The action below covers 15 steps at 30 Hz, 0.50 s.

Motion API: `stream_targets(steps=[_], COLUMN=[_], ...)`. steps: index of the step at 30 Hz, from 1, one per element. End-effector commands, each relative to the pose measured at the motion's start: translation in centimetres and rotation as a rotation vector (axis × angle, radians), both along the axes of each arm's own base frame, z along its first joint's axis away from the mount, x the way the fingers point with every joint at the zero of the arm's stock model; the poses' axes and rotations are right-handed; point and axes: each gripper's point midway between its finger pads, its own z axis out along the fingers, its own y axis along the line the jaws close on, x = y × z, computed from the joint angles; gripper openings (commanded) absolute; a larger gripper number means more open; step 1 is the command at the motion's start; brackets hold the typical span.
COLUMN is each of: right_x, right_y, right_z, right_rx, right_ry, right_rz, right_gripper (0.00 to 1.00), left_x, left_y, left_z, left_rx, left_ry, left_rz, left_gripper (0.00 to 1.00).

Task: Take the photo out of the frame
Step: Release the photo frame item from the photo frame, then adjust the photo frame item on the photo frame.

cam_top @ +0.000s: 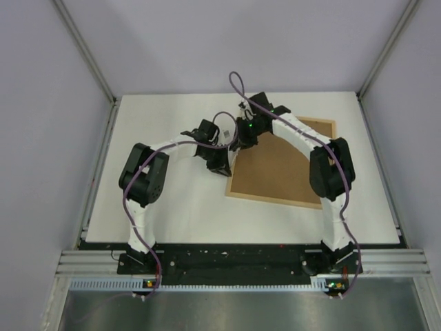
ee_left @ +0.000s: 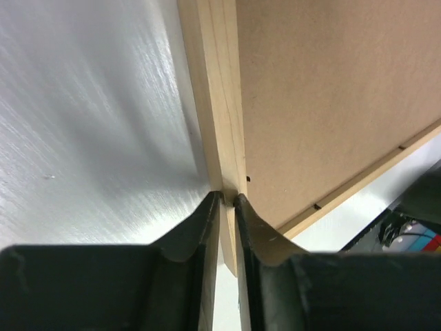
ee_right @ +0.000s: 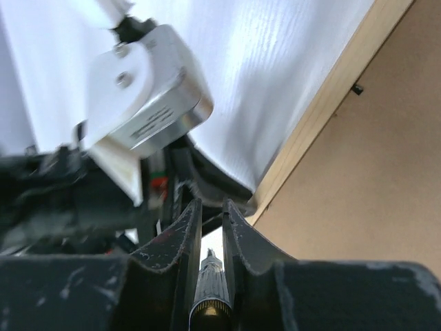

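The frame lies face down right of the table's centre, its plain brown backing board up. The photo is hidden under that board. My left gripper is at the frame's left corner. In the left wrist view its jaws are shut on the light-wood border, next to the backing board. My right gripper hovers just behind that corner. Its fingers stand almost together around a thin dark pointed pen-like tool, with the frame's border to their right.
The white table is walled by grey panels, with a metal rail along the near edge. The left arm's silver-white wrist camera block sits very close in front of my right gripper. Small black tabs line the frame's inner edge.
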Motion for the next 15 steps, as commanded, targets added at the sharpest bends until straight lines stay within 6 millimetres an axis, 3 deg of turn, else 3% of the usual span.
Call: stream_targets(steps=[1,4,9,15], right_x=[-1.6,-3.0,-4.6,-3.4], right_y=[-1.4,-3.9,-7.8,-10.5], right_z=[8.1,6.4,0.6,-3.8], right_rx=[0.210,0.209,0.133,0.058], right_ry=[-0.078,-0.058,-0.001,0.015], right_rz=[0.144,0.206,0.231,0.155], right_gripper=[0.00,0.00,0.00,0.00], left_x=[1.2,1.7,2.8,3.4], left_y=[-1.1,-1.1,-1.7,-2.3], left_z=[2.5,3.1,4.0,2.6], left_rx=[-0.047,-0.042,-0.030,0.116], left_ry=[-0.086,-0.108,-0.136,-0.153], left_rz=[-0.026,-0.033,-0.046,-0.072], left_gripper=[0.25,0.33,0.39,0.40])
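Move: The left gripper is on the frame's left rail, with the near clip about 1 cm ahead and 1 cm right of its fingertips. The far clip on that rail lies some 12 cm ahead and 3 cm right; the near-left corner is about 7 cm straight back. For the raised right gripper, holding the pen-like tool, the backing board's middle is about 14 cm right, 4 cm back and 8 cm below; the far clip is roughly 6 cm ahead, 1 cm right. Open the left fingers to let go of the frame's left rail, then lift them about 4 cm while going forward along the rail towards the far clip and slightly right. Meanwhile keep the tool gripped in the right hand, rise about 4 cm, then sweep right some 10 cm and back 5 cm over the backing board, sinking on the way and turning slightly counter-clockwise. ##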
